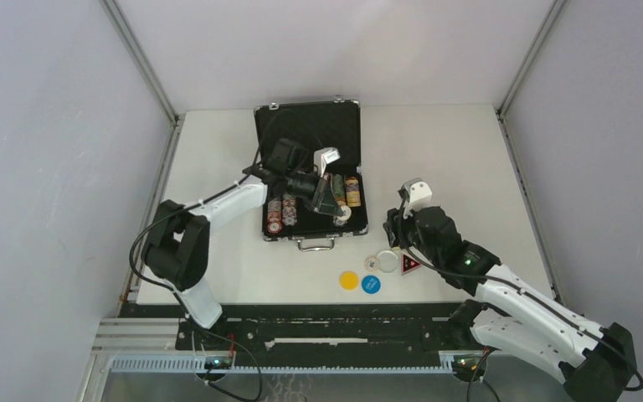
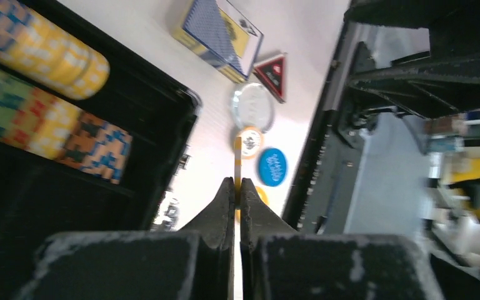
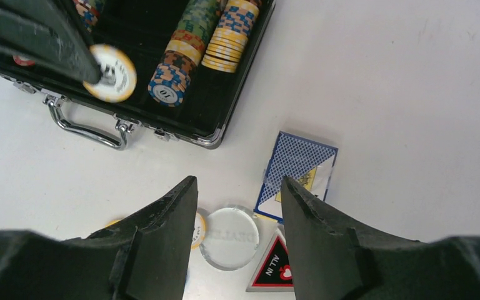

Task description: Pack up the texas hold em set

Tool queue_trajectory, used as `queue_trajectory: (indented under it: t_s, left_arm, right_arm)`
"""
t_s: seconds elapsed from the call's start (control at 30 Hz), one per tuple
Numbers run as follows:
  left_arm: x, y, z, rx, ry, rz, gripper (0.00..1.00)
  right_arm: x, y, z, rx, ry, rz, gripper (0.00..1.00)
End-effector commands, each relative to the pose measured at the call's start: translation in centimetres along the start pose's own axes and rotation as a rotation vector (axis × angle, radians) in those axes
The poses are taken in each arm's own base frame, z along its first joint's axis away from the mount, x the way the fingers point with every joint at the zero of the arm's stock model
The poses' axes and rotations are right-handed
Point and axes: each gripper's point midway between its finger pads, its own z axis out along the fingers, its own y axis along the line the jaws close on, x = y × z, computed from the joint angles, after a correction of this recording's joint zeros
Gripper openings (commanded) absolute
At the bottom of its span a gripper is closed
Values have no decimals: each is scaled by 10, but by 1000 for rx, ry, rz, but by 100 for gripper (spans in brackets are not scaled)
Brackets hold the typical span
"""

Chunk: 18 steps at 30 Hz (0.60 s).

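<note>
The black briefcase [image 1: 350, 126] lies open with rows of poker chip stacks [image 1: 281, 213] inside. My left gripper [image 1: 336, 209] hovers over its near right corner, shut on a single yellow-and-white poker chip [image 3: 114, 73], which shows edge-on [image 2: 238, 164] in the left wrist view. My right gripper [image 3: 237, 187] stands open above the table, nothing between its fingers. Below it lie the clear round button [image 3: 229, 237], the red-black triangle token [image 3: 274, 267] and the card deck [image 3: 297, 175]. A yellow button [image 1: 349, 280] and a blue button [image 1: 371, 285] lie nearer the front edge.
The case's metal handle [image 3: 87, 128] faces the arms. A small yellow-rimmed chip [image 2: 250, 141] lies beside the clear button. Grey walls enclose the table on three sides. A black rail [image 1: 318, 311] runs along the near edge.
</note>
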Motion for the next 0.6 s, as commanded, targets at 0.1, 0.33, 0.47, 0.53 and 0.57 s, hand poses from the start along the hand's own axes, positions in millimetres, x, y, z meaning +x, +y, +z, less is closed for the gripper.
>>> queue_trajectory:
  t_s: [0.1, 0.33, 0.47, 0.53, 0.57]
  left_arm:
    - [-48, 24, -17, -322, -3, 504, 0]
    - [-44, 39, 13, -290, 204, 588, 0]
    - [-49, 35, 32, -260, 206, 654, 0]
    - [-52, 36, 39, -269, 210, 678, 0]
    - [-53, 38, 41, -277, 216, 685, 0]
  right_arm:
    - [-5, 3, 17, 7, -12, 24, 59]
    - [-5, 0, 23, 30, -13, 27, 59]
    - [-2, -4, 24, 53, -3, 25, 59]
    - [-1, -7, 24, 64, -1, 24, 58]
    - [-2, -8, 23, 70, -2, 26, 58]
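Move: The left hand already holds a yellow-edged chip above the case; the front end of the yellow row lies some 7 cm ahead, 4 cm to its right and 8 cm below. The green row's middle is about 8 cm ahead, level sideways; the card box is level ahead, roughly 18 cm right. From the idle right hand, that yellow row end is some 12 cm ahead, 11 cm left and 10 cm below. Left hand, chip still pinched, turns 35 degrees while going 5 cm forward, then right-down towards yellow row's end. ##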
